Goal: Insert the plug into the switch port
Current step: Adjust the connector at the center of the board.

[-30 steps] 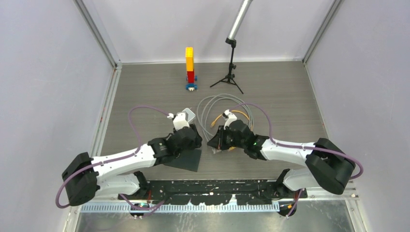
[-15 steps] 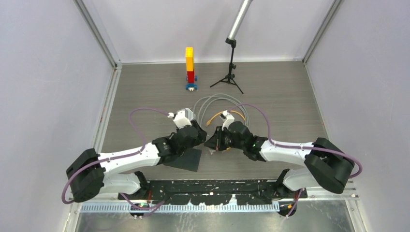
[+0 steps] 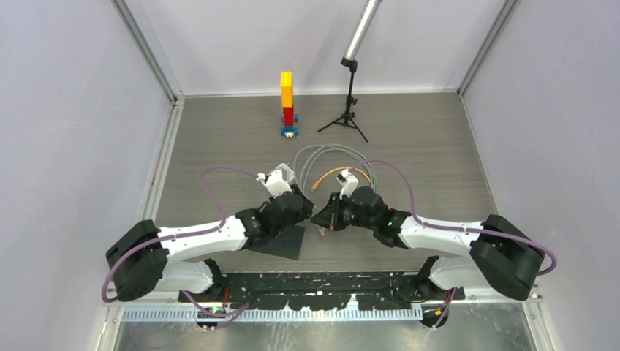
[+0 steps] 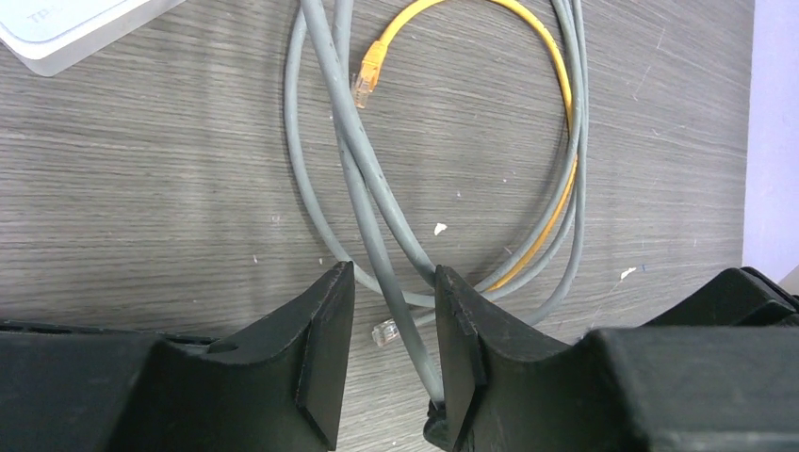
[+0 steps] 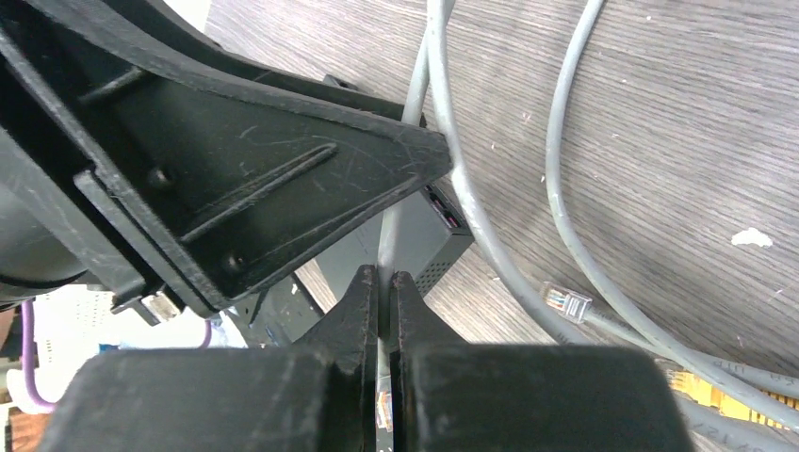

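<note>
My right gripper (image 5: 384, 275) is shut on a grey cable (image 5: 388, 235), and that cable's plug (image 5: 383, 410) shows low down between its fingers. My left gripper (image 4: 391, 273) is open, straddling the same grey cable (image 4: 363, 179), which leans against its right finger (image 4: 462, 348). In the top view the left gripper (image 3: 301, 207) and the right gripper (image 3: 319, 217) nearly meet tip to tip. The white box (image 4: 57, 28) lies just beyond the left gripper, partly hidden by it in the top view (image 3: 284, 174). Its switch port is not visible.
A clear loose plug (image 4: 384, 331) and a yellow cable's plug (image 4: 367, 75) lie on the wood. The cable coil (image 3: 333, 155) spreads behind both grippers. A dark flat box (image 3: 281, 241) sits under the left arm. A brick tower (image 3: 286, 102) and a tripod (image 3: 349, 110) stand at the back.
The left gripper has moved right to meet the right gripper, and its jaws have narrowed around the grey cable. The right gripper has shifted slightly left, still holding the cable.
</note>
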`<state>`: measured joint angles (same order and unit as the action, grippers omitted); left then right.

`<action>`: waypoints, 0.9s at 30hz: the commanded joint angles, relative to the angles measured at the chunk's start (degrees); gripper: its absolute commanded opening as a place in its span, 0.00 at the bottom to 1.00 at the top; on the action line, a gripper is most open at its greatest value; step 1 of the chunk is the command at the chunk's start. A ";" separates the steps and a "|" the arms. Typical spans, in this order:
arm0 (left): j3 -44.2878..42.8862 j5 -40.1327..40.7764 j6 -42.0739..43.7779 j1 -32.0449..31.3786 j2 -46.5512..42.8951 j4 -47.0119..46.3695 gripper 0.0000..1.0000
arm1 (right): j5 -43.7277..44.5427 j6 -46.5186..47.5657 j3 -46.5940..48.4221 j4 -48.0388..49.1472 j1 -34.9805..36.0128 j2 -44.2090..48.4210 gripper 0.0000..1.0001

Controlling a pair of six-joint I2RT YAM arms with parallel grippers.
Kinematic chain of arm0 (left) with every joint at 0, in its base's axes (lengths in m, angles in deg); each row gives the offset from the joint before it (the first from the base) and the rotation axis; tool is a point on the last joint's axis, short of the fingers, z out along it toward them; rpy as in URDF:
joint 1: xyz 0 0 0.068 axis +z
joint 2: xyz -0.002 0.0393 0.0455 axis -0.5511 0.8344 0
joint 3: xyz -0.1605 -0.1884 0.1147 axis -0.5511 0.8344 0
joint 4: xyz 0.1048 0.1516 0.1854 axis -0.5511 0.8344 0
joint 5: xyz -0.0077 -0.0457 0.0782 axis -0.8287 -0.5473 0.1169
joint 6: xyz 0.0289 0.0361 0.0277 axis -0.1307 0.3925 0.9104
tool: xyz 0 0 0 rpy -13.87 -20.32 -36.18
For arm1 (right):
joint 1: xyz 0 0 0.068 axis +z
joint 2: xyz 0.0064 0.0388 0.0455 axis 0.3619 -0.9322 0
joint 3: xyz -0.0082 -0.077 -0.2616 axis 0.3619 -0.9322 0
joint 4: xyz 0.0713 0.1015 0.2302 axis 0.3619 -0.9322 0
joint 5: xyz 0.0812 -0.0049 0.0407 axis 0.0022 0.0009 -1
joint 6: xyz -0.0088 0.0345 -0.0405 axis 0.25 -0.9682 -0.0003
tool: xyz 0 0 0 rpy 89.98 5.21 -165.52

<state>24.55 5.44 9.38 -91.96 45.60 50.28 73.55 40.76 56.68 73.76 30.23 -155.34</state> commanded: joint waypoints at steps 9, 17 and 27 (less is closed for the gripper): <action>-0.03 2.45 -0.64 -1.12 1.32 -3.46 0.23 | -0.89 -0.01 0.35 3.00 0.49 3.22 0.01; 0.03 3.97 0.49 -1.15 -1.43 -1.00 0.00 | 3.26 2.12 1.54 -3.83 0.50 3.36 0.07; -3.57 5.17 15.10 -1.16 -4.72 7.97 0.00 | 18.82 4.48 2.46 -18.20 0.42 8.96 0.35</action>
<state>24.09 7.13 14.29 -93.21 42.76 52.38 80.65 42.69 57.24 64.82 31.32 -148.90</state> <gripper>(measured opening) 0.046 0.335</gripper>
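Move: The grey cable passes between the left hand's half-open fingers at fingertip height, about 1 cm to the right of its mid-point and level ahead. The right hand already pinches the same cable; its spot between the left fingers lies some 3 cm ahead of the right hand and 1 cm to its left. From the left hand, the black switch box is about 6 cm back and 9 cm left, the white box 11 cm ahead and 9 cm left, the yellow plug 9 cm ahead and 2 cm right, all some 9 cm lower. With the right hand keeping its pinch almost in place, the left hand eases about 1 cm to the right across the grey cable, dipping slightly, and shuts its fingers on it just ahead of the right fingertips. Only once the left is shut does the right hand open to about a third and draw off some 2 cm to its right, away from the cable spot in the left fingers, while the left, gripping, rises about 1 cm and drifts some 1.5 cm back to the left. ##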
